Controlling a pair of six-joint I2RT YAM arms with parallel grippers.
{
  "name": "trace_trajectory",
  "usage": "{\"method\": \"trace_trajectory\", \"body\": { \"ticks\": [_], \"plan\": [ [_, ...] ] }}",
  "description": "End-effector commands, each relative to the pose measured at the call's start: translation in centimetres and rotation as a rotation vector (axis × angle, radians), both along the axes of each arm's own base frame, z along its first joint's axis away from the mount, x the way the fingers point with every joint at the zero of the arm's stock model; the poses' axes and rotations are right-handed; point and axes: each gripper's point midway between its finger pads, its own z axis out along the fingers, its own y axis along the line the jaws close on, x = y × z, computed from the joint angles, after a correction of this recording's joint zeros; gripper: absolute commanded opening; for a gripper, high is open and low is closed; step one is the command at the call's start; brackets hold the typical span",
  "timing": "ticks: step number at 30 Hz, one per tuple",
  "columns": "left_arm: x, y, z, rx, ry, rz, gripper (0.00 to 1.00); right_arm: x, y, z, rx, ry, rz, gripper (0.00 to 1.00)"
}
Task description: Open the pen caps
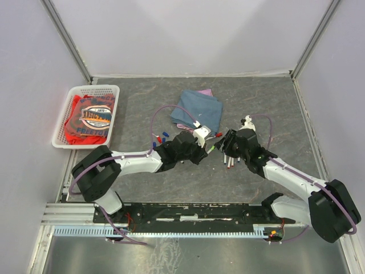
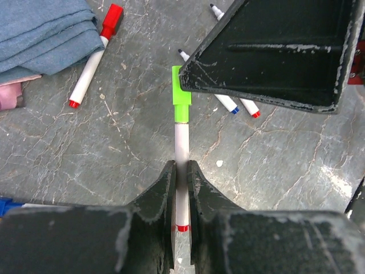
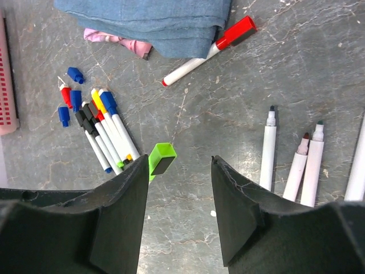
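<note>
My left gripper [image 2: 181, 168] is shut on the white barrel of a pen [image 2: 181, 142] held just above the table. The pen's green cap [image 2: 181, 94] sits on its far end. My right gripper [image 3: 179, 171] stands open facing it, and the green cap [image 3: 161, 160] lies just off the tip of its left finger [image 3: 128, 200], touching neither pad. In the top view the two grippers meet at mid-table, left gripper [image 1: 201, 149] and right gripper [image 1: 226, 141]. A red-capped pen [image 3: 211, 51] lies by the blue cloth [image 3: 148, 17].
A bundle of capped pens [image 3: 105, 134] and loose blue caps [image 3: 74, 74] lie to the left. Uncapped pens [image 3: 268, 148] lie to the right. A white basket [image 1: 94, 88] holding red clothing stands at the far left. Grey walls close in the table.
</note>
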Motion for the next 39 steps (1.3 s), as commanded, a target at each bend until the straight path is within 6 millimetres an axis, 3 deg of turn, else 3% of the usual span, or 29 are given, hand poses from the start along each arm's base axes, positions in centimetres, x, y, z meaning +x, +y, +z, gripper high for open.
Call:
{"method": "trace_trajectory", "body": {
  "ticks": [1, 10, 21, 30, 36, 39],
  "plan": [
    [-0.3, -1.3, 2.9, -0.118, 0.001, -0.003, 0.03, 0.7, 1.1, 2.3, 0.092, -0.068, 0.014, 0.55],
    [-0.4, -1.7, 3.4, -0.156, 0.012, -0.005, 0.03, 0.9, 1.9, 2.5, 0.142, -0.07, 0.021, 0.52],
    [-0.6, -1.7, 4.0, -0.205, 0.021, 0.01, 0.03, 1.2, 1.8, 2.0, 0.179, -0.064, -0.003, 0.35],
    [-0.8, -1.8, 4.3, -0.24, 0.033, 0.014, 0.03, 1.3, 2.0, 1.4, 0.213, -0.053, -0.003, 0.35],
    [-0.9, -2.0, 4.0, -0.254, 0.053, 0.021, 0.05, 1.3, 2.1, 1.8, 0.237, -0.071, 0.01, 0.02],
    [-0.8, -2.0, 3.8, -0.254, 0.06, 0.025, 0.2, 1.2, 2.2, 2.1, 0.25, -0.081, 0.018, 0.01]
  ]
}}
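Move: The green cap on the pen already held in the left fingers is about 4 cm forward, 3 cm to the right and 2 cm above the left hand. From the open right gripper that cap sits roughly 1 cm ahead and 2 cm left, near level. The red-capped marker lies some 8 cm ahead and 3 cm left of the right hand, and the uncapped pens about 2 cm back and 4 cm right, both about 8 cm below it. Close the right gripper on the green cap: slide it about 2 cm left, with a little forward and up, roll its left side up some 10 to 15 degrees, and shut the half-open fingers until they pinch the cap. Keep the left grip on the pen body, easing it about 1 cm back and up with a slight roll, left side dipping. ##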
